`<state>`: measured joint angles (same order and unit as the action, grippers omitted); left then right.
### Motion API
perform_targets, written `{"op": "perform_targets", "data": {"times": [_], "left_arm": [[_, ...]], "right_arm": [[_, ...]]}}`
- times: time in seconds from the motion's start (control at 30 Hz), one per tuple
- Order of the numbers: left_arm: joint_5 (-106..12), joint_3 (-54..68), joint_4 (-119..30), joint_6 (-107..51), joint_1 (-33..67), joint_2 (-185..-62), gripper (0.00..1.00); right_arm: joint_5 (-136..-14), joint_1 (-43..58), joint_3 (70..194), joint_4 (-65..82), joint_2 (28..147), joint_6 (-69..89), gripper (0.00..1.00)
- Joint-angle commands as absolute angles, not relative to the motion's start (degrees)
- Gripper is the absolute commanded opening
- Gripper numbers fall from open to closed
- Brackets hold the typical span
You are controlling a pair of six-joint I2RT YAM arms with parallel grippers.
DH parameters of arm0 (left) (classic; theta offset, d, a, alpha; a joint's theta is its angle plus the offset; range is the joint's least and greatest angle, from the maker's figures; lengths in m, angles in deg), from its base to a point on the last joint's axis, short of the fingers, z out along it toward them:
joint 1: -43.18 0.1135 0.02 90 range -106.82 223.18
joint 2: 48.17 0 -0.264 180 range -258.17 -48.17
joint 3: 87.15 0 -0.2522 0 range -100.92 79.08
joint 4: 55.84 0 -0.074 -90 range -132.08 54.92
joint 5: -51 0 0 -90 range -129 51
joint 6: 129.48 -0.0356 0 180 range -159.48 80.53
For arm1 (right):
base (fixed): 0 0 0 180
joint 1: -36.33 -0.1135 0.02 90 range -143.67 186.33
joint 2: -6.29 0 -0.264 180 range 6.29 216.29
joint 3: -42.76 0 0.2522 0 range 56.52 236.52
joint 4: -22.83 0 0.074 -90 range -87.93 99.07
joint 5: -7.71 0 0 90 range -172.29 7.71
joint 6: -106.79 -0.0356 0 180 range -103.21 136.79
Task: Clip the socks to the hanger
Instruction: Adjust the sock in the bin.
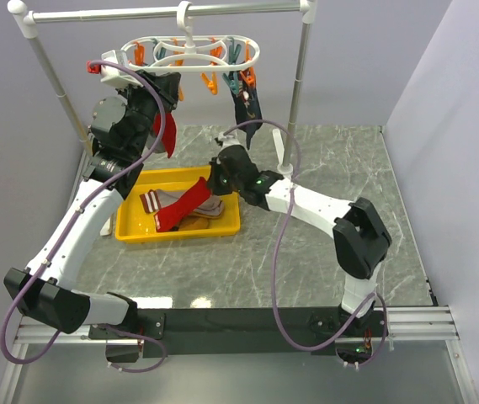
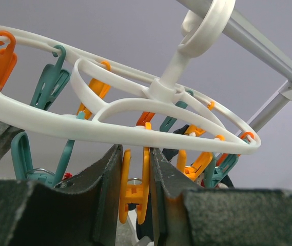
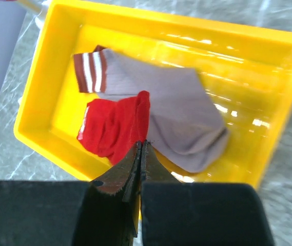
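Note:
The white oval hanger (image 1: 197, 52) (image 2: 135, 105) hangs from the rail with orange and teal clothespins under it. My left gripper (image 1: 172, 84) (image 2: 135, 151) is raised to its left side, shut on an orange clothespin (image 2: 134, 189). A red sock (image 1: 162, 126) dangles beside that arm and a dark sock (image 1: 246, 109) is clipped at the hanger's right. My right gripper (image 1: 215, 178) (image 3: 141, 143) is low over the yellow tray (image 1: 130, 231) (image 3: 33, 128), shut on the edge of a red sock (image 1: 184, 206) (image 3: 112, 128). A grey sock (image 3: 181, 118) with a striped cuff lies under it.
The white pole-and-rail stand (image 1: 163, 13) carries the hanger, its posts at the back left and back right of the marble table. Purple cables (image 1: 281, 244) loop off both arms. Grey walls close in behind and to the right.

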<state>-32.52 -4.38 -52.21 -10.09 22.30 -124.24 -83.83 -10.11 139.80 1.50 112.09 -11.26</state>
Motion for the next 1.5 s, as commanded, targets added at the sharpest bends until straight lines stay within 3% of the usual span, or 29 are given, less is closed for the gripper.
{"op": "perform_targets", "data": {"times": [0.0, 0.9, 1.43, 1.47], "left_arm": [[-31.79, -4.06, -55.26, -9.95, 22.09, -122.96, 0.18], [-31.09, -3.45, -55.26, -10.12, 22.09, -123.05, 0.18], [-31.26, -3.09, -55.26, -9.94, 22.09, -122.88, 0.18], [-31.35, -3.09, -55.26, -9.94, 22.09, -122.96, 0.18]], "right_arm": [[-85.89, -8.77, 136.86, 2.57, 108.95, -10.55, 0.0], [-91.16, 0.55, 118.31, -3.5, 94.27, -7.82, 0.0], [-93.36, 2.31, 116.98, -7.89, 92.78, -5.63, 0.0], [-93.19, 2.22, 118.03, -9.03, 92.78, -5.19, 0.05]]}}
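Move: The right hand already pinches one end of the red sock, which slants down into the bin, its loose end about 15 cm left and 4 back. The bin's right rim is some 9 cm to this hand's right, level fore and aft, 7 below. The grey socks lie about 8 cm left, 2 ahead, and the mustard sock 5 left, 3 back, both 12 below. From the left hand, the rim is about 17 cm right, 5 back and 40 below. Rightward and sinking, the right hand draws the pinched red sock out over the bin's right rim, travelling about 17 cm right and 6 down and ending above the bare table beside the bin. The wrist turns some 15 degrees clockwise and rolls its left side down a similar amount; the fingers keep their hold. The left hand stays on the orange clip at the hanger. ##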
